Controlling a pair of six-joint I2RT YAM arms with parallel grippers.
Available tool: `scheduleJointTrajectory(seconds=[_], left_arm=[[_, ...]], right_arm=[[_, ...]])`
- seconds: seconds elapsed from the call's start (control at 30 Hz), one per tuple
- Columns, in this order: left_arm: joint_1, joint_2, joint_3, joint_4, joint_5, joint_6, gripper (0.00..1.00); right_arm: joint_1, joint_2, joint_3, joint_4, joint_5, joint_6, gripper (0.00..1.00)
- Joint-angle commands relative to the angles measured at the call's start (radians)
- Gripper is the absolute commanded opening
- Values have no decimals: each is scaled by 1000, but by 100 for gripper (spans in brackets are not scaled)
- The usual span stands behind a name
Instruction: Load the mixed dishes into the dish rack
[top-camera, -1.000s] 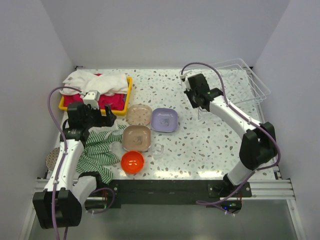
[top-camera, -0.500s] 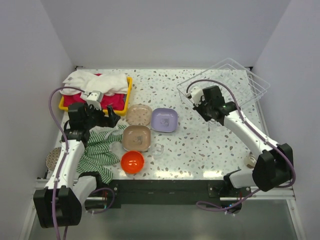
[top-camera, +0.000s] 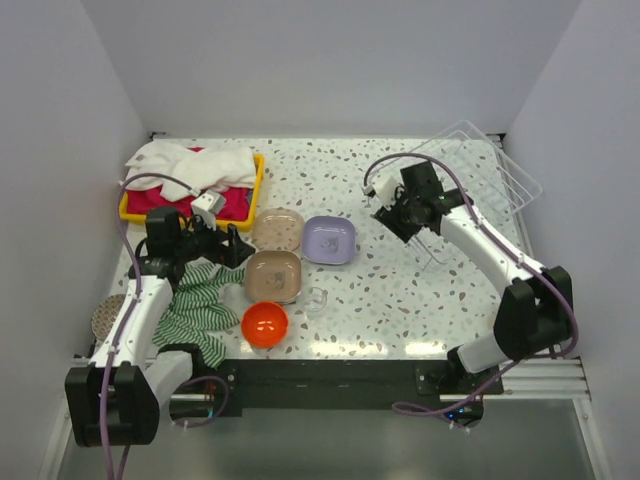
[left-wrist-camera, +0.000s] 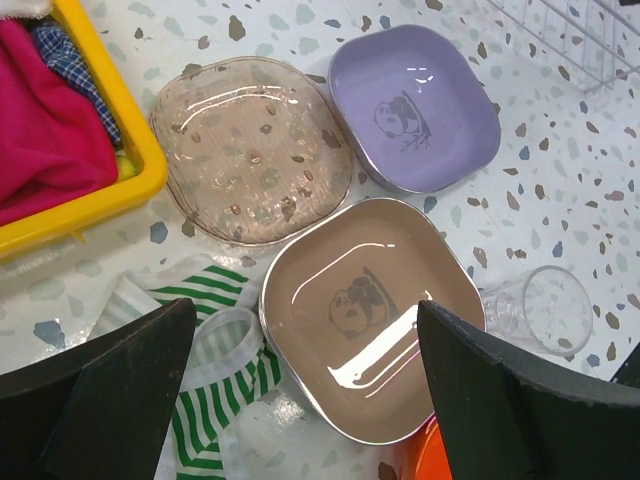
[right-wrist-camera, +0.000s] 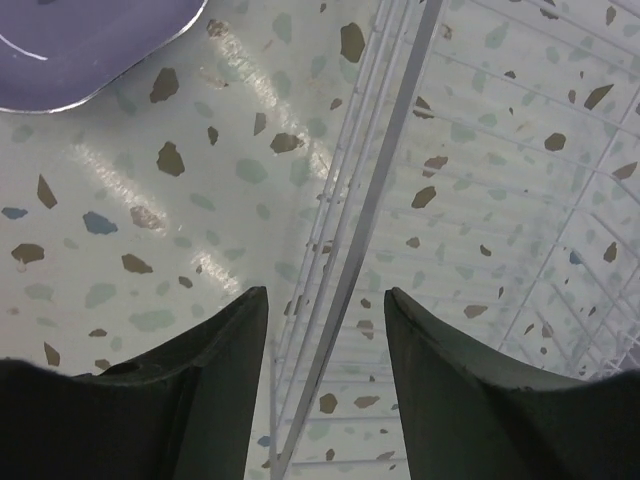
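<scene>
My left gripper (left-wrist-camera: 305, 308) (top-camera: 232, 246) hangs open over the brown plate (left-wrist-camera: 370, 300) (top-camera: 273, 275), touching nothing. Round that plate lie a tan see-through plate (left-wrist-camera: 250, 150) (top-camera: 278, 229), the lilac plate (left-wrist-camera: 415, 105) (top-camera: 329, 240), a clear glass (left-wrist-camera: 545, 310) (top-camera: 315, 300) and the orange bowl (top-camera: 265, 324). A speckled bowl (top-camera: 103, 318) peeks out at the table's left edge. The wire dish rack (top-camera: 495, 165) stands at the back right. My right gripper (right-wrist-camera: 326, 295) (top-camera: 396, 216) is open, with the rack's rim wire (right-wrist-camera: 375, 215) running between its fingers.
A yellow tray (top-camera: 127, 211) (left-wrist-camera: 120, 150) of towels sits at the back left. The green striped cloth (top-camera: 195, 300) (left-wrist-camera: 210, 290) lies under my left arm, with a clear cup (left-wrist-camera: 232, 345) on it. White walls close in on three sides.
The right gripper, shut a second ago, now has its jaws apart round the rack's rim, and its arm has swung about. The left gripper has drifted right toward the plates.
</scene>
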Motion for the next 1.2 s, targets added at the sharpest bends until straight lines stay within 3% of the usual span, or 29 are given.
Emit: scheduleJointTrajectory(seconds=[0.0, 0.07, 0.13, 0.2, 0.23, 0.27, 0.57, 0.83, 1.03, 1.17], left_arm=[[-5, 8, 68, -31, 27, 54, 97], [-5, 12, 85, -47, 20, 63, 97], [-5, 15, 93, -51, 14, 66, 97], [-5, 12, 97, -52, 13, 65, 97], [-5, 12, 97, -51, 10, 65, 97], [-5, 11, 97, -49, 11, 63, 97], [-5, 3, 79, -37, 7, 57, 97], [-6, 6, 65, -21, 7, 63, 97], [-11, 19, 54, -14, 25, 74, 97], [-19, 37, 65, -26, 42, 106, 96]], right_arm=[[-4, 103, 144, -17, -9, -5, 51], [-6, 166, 198, -59, 11, -13, 50], [-6, 211, 230, -99, 18, -24, 41], [-6, 223, 247, -142, 17, -47, 25], [-6, 225, 247, -152, 18, -60, 2], [-6, 223, 243, -160, 23, -82, 0], [52, 179, 192, -129, 190, -185, 0], [86, 41, 96, -168, 108, -289, 0], [83, -90, -53, -212, 34, -531, 0], [75, -88, -81, -247, 43, -628, 0]])
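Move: On the dish rack's slanting near-left rail, the spot the half-open right fingers go for is about 2 cm ahead and 3 cm below them. The rack's middle lies some 6 cm ahead and 8 cm to the right, 6 cm lower. The purple plate is about 14 cm left and 2 cm back, the clear glass 16 cm left and 14 cm back, both on the table. From the left hand the rail is roughly 29 cm right, 6 cm ahead, slightly below. Reaching forward about 4 cm and sinking nearly 3 cm onto the rack's near-left rail, the right hand closes its half-open fingers and pinches the rail. Still gripping the rail, the hand then draws back some 8 cm towards the base, turning about 25 degrees counter-clockwise and tilting to its right, swinging the rack round. ##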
